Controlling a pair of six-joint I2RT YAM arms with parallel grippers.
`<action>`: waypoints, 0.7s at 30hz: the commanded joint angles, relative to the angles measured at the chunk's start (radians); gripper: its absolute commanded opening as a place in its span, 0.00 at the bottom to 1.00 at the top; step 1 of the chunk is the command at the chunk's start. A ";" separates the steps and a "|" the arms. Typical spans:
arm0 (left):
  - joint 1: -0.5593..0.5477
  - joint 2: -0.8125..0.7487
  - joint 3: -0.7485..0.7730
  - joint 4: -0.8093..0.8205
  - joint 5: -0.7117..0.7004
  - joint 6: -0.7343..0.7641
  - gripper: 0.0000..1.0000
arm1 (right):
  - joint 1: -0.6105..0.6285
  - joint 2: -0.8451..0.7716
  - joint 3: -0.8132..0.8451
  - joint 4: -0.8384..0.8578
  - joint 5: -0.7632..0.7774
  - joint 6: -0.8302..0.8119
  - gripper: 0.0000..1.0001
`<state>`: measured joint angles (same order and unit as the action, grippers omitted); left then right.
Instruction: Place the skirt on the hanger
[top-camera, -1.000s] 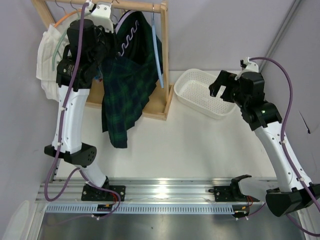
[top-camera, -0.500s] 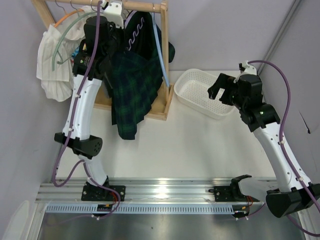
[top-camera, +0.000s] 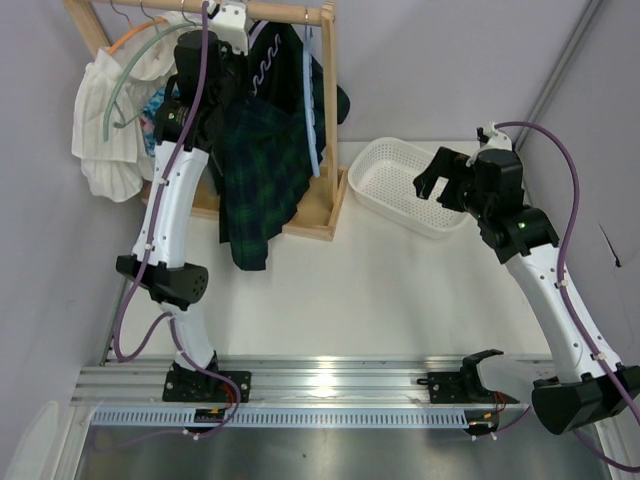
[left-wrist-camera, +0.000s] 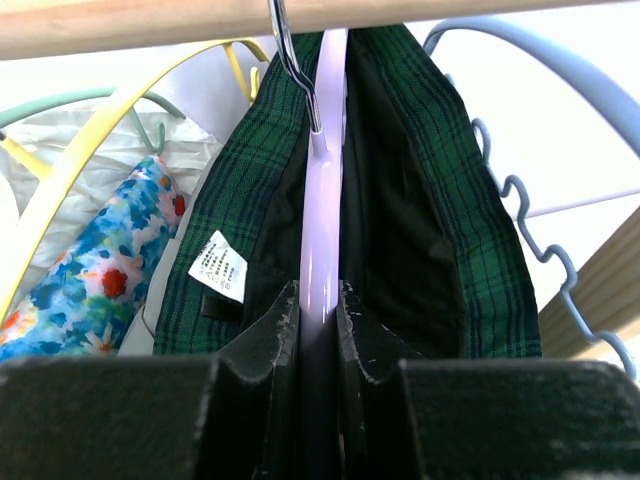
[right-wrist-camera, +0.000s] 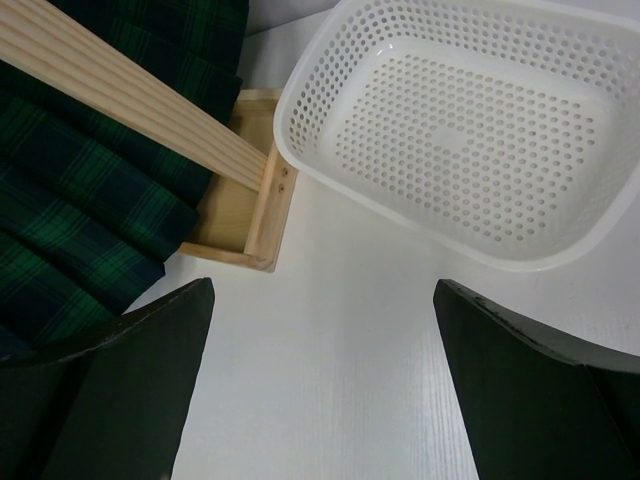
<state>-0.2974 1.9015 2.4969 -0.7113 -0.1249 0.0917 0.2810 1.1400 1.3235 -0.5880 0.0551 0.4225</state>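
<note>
The dark green plaid skirt (top-camera: 255, 170) hangs draped over the lavender hanger (left-wrist-camera: 322, 190), its white label (left-wrist-camera: 218, 265) showing inside the waistband. My left gripper (left-wrist-camera: 318, 305) is shut on the hanger's middle, just below its metal hook (left-wrist-camera: 292, 55). The hook reaches up to the wooden rail (left-wrist-camera: 150, 22); whether it rests on the rail is not visible. From above, the hanger's wavy bar (top-camera: 264, 66) shows under the rail. My right gripper (top-camera: 438, 176) hovers open over the table beside the basket, with nothing between its fingers (right-wrist-camera: 150, 350).
A light blue hanger (left-wrist-camera: 545, 265) hangs right of the skirt; a yellow hanger (left-wrist-camera: 85, 165), a floral garment (left-wrist-camera: 95, 275) and a white garment (top-camera: 100, 130) hang to its left. The wooden rack's base (right-wrist-camera: 255, 215) and a white perforated basket (top-camera: 405, 185) stand on the table.
My left arm has moved slightly down and to the right, carrying the hanger and skirt closer under the rail. The skirt has swung right. The right gripper has barely moved.
</note>
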 joint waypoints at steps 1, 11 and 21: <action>0.012 -0.002 0.073 0.176 0.016 0.037 0.01 | -0.002 0.001 0.005 0.048 -0.024 0.016 0.99; 0.012 -0.065 0.031 0.168 0.036 0.054 0.25 | -0.002 0.020 0.023 0.027 -0.034 0.005 0.99; 0.012 -0.255 -0.032 0.154 0.064 0.019 0.91 | -0.002 0.010 0.086 -0.005 -0.008 -0.033 0.99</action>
<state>-0.2920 1.7794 2.4802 -0.6167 -0.0830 0.1284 0.2813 1.1603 1.3399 -0.5827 0.0357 0.4141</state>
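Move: The left hand still grips the near end of the purple hanger carrying the skirt. The spot on the wooden rail for the hook is about 12 cm ahead, 2 cm right and 9 cm above this hand. From that spot, the yellow hanger's hook is some 10 cm left on the rail and the blue hanger's about 11 cm right, both level with it. That rail spot lies roughly 28 cm ahead, 35 cm left and 25 cm above the right hand. The left fingers keep their pinch on the purple hanger's near end while easing it about 1 cm forward and down to settle the hook on the rail. Then they open almost fully and come free, and the hand pulls up about 8 cm and back some 5 cm, away from the hanger, tipping its fingertips up about 10 degrees. ##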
